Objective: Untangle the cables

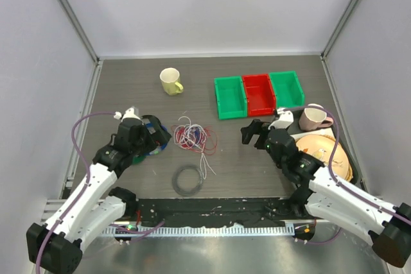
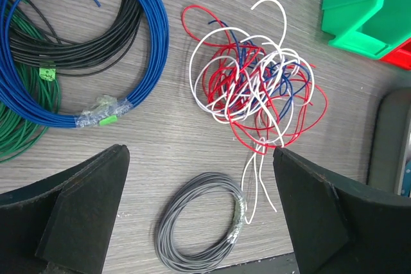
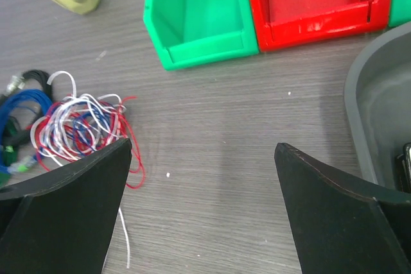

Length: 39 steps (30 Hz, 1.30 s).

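The cables (image 1: 193, 136) lie in one loose tangle of thin white, red and blue wires at the middle of the table. In the left wrist view the cables (image 2: 253, 88) sit just beyond my open left gripper (image 2: 200, 152), and two white ends trail down beside its right finger (image 2: 314, 210). My left gripper (image 1: 154, 131) hovers just left of the tangle, holding nothing. My right gripper (image 1: 250, 131) stands open to the tangle's right, over bare table. In the right wrist view the cables (image 3: 77, 126) show past the left finger (image 3: 70, 210) of the right gripper (image 3: 202, 145).
A dark grey coiled ring (image 1: 188, 179) lies near the front edge. Thick blue (image 2: 148, 30), green (image 2: 19, 126) and black (image 2: 77, 56) rings lie under the left arm. At the back stand a yellow mug (image 1: 170, 81) and green (image 1: 229, 96) and red (image 1: 259, 92) bins. A pink mug (image 1: 313, 118) and a wooden plate (image 1: 324, 149) are at the right.
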Each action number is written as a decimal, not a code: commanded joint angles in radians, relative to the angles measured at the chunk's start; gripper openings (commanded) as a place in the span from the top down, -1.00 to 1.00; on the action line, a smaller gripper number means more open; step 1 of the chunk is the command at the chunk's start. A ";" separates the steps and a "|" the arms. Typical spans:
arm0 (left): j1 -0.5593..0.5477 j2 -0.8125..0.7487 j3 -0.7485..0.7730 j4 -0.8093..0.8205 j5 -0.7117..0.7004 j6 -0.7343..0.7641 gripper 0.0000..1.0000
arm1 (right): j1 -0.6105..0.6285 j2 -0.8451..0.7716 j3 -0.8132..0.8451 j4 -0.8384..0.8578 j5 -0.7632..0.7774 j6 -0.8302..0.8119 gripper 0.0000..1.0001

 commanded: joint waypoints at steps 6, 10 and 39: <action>-0.003 -0.070 -0.008 0.010 0.011 0.018 -1.00 | 0.001 -0.108 -0.009 0.183 -0.115 0.013 -0.99; -0.003 -0.059 -0.008 0.034 0.028 0.021 -1.00 | 0.001 -0.151 -0.011 0.184 -0.159 0.087 -0.99; -0.014 0.554 0.119 0.382 0.142 -0.004 0.05 | 0.015 0.795 0.259 0.467 -0.392 -0.088 -0.48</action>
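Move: The cable tangle lies about 8 cm ahead of the left gripper, 9 cm to its right and 9 cm below. From the right gripper it is about 6 cm ahead, 20 cm to the left and 11 cm down. The grey coil sits roughly 14 cm nearer the base than the tangle, and the blue coil some 15 cm left of it. The nearest green bin is about 20 cm ahead of the right gripper and 7 cm to its left. Bring both grippers down on the tangle from either side. Lift the right one about 6 cm first, then swing it left 13 cm while dropping steeply and easing forward, turning some 20 degrees counter-clockwise and narrowing slightly. After a slight rise, take the left one forward, right and down, about 6 cm each, closing to half-open around its near-left strands. ##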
